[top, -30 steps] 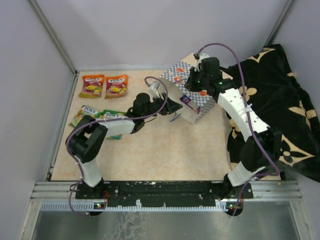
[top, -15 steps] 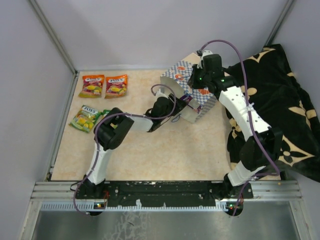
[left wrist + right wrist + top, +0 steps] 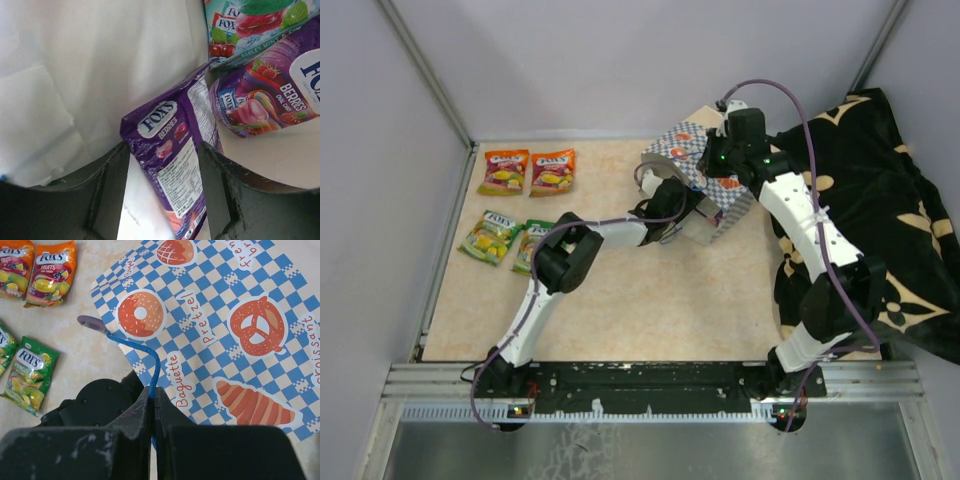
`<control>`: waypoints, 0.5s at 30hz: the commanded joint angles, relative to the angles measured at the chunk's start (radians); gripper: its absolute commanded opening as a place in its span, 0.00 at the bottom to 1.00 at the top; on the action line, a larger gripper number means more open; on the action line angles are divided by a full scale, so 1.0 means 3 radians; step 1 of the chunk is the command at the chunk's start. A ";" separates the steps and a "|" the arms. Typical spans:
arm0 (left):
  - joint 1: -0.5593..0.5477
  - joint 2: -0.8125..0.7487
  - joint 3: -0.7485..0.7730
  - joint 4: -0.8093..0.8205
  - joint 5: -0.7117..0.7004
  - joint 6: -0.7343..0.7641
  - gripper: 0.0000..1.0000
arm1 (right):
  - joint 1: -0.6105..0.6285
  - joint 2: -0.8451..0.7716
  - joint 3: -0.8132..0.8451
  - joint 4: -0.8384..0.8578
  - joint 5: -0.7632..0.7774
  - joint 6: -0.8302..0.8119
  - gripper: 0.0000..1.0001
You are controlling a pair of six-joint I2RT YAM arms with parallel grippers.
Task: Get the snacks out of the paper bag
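Note:
The paper bag (image 3: 705, 180) lies tilted on its side, mouth toward the left. My right gripper (image 3: 154, 392) is shut on its blue cord handle (image 3: 150, 360) and holds the checked side (image 3: 240, 315) up. My left gripper (image 3: 162, 147) is inside the bag, open, with a purple snack packet (image 3: 170, 150) standing on edge between its fingers. Another purple packet (image 3: 270, 100) and a teal one (image 3: 250, 25) lie deeper in. Two orange packets (image 3: 504, 171) (image 3: 553, 171) and two green ones (image 3: 490, 236) (image 3: 530, 245) lie on the table at the left.
A black cloth with gold flower marks (image 3: 860, 180) covers the table's right side, under my right arm. My left arm (image 3: 610, 232) stretches across the middle toward the bag. Grey walls close in the back and the left.
My left arm has stretched to the right and its gripper has gone from outside the bag's mouth into the bag. My right gripper still holds the handle and has barely moved.

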 commanded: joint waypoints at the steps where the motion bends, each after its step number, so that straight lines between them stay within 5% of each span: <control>1: -0.0061 0.0275 0.0287 -0.0475 -0.0150 -0.0047 0.64 | -0.0050 -0.0194 0.0031 0.0107 0.0029 0.0010 0.00; 6: -0.0087 0.0446 0.0507 -0.0380 -0.0212 -0.0014 0.60 | -0.0051 -0.0223 -0.0004 0.0146 -0.0010 0.0037 0.00; 12: -0.0088 0.0057 -0.0071 0.0227 -0.0296 0.0330 0.09 | -0.0068 -0.0267 -0.0047 0.0181 0.0005 0.0034 0.00; 15: -0.0087 -0.0343 -0.0615 0.0636 -0.0366 0.0650 0.00 | -0.0086 -0.0281 -0.0090 0.0230 0.0016 0.0039 0.00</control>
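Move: The purple pouch lies in the mouth of the paper bag, its near corner already between my left hand's open fingers. Its middle is about 3 cm to the right of that hand, 2 cm back and nearly level with it. Deeper in the bag, the teal pouch lies some 9 cm ahead and 7 cm right, and a second purple pouch about 6 cm ahead and 8 cm right. From my right hand, the pouch is about 3 cm ahead, 1 cm left and 22 cm below. I ease my left hand some 2 cm farther forward and right into the bag, straddling the purple pouch's near corner. Then I shut the fingers completely to pinch that corner while the hand sinks about 1.5 cm and draws back left by about as much as it went in. My right hand stays put, still shut on the blue handle and keeping the bag's upper side raised. ##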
